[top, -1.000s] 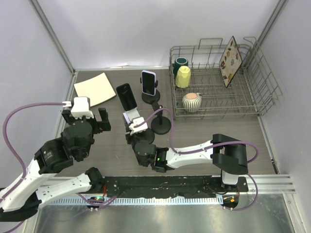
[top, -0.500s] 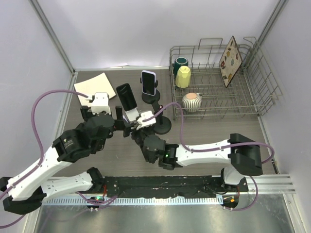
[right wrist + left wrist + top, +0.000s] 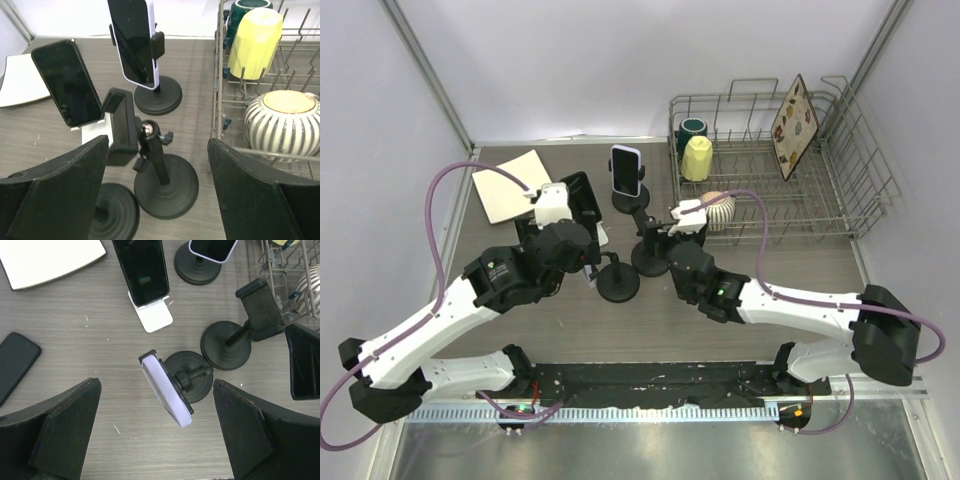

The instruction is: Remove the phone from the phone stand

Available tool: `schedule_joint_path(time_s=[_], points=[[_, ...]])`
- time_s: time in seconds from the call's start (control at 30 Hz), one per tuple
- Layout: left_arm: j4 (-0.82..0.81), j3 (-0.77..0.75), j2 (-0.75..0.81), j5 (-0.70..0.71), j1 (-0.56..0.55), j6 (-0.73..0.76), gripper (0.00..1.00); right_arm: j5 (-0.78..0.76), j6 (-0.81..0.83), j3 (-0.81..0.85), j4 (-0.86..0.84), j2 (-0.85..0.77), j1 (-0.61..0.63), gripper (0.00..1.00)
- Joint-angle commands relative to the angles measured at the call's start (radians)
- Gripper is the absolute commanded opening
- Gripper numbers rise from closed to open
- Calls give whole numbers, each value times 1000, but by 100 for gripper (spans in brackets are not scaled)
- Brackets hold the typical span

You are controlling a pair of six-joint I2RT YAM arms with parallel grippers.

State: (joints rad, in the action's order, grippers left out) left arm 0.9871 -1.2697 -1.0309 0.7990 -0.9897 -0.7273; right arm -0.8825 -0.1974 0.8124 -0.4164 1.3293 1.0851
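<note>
A lavender-cased phone (image 3: 166,396) sits tilted in a black stand (image 3: 189,380), right under my left gripper (image 3: 156,407). The left gripper is open and empty, with one finger on each side of the phone and not touching it. In the top view only this stand's round base (image 3: 618,283) shows; its phone is hidden under the left arm. A second lavender phone (image 3: 134,42) (image 3: 626,170) is clamped on a farther black stand (image 3: 159,100). A black phone (image 3: 67,82) (image 3: 142,270) leans on a white stand (image 3: 152,317). My right gripper (image 3: 159,145) is open and empty above an empty black stand (image 3: 166,185).
A wire dish rack (image 3: 850,190) at the right holds a yellow cup (image 3: 255,37), a dark green cup (image 3: 247,7), a striped bowl (image 3: 287,120) and a patterned plate (image 3: 794,112). A cream pad (image 3: 515,183) lies far left. Another black phone (image 3: 15,365) lies flat on the table.
The left arm has swung right and away from me, over the near stand. The right arm has swung right towards the rack, uncovering the near stand's base. Both grippers stay open.
</note>
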Motion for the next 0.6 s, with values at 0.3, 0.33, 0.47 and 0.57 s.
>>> schedule_joint_path(time_s=[0.3, 0.33, 0.47, 0.57], points=[[-56, 90, -63, 43, -44, -173, 92, 163, -37, -190, -150, -88, -36, 86], [-51, 87, -70, 54, -44, -172, 90, 180, -30, -194, -166, -82, -37, 86], [-51, 93, -96, 51, -47, -167, 80, 255, -17, -242, -245, -76, -36, 86], [-59, 102, -103, 48, -50, -165, 67, 295, -10, -249, -262, -70, -37, 86]])
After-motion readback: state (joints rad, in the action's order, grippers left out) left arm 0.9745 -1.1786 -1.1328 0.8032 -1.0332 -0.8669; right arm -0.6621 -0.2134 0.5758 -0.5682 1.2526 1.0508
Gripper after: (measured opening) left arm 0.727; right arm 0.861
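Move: The lilac-edged phone in its stand lies almost straight under the left hand, about 10 cm down and 2 cm to its right. The empty stand is some 5 cm ahead of that hand and 12 cm to its right; the black phone on the white charger is about 12 cm ahead, 1 cm left. From the right hand, the lilac-edged phone is roughly 8 cm back and 15 cm left, about 5 cm lower; the empty stand is 3 cm left, 2 cm back, below it. Touching nothing yet, the left hand sinks about 5 cm towards the lilac-edged phone and eases a couple of centimetres right, nose tipping slightly down, its wide-open fingers starting to narrow. The open right hand sinks about 5 cm beside the empty stand and draws back some 2 cm, swinging right and then left again while turning about 10 degrees counter-clockwise. ##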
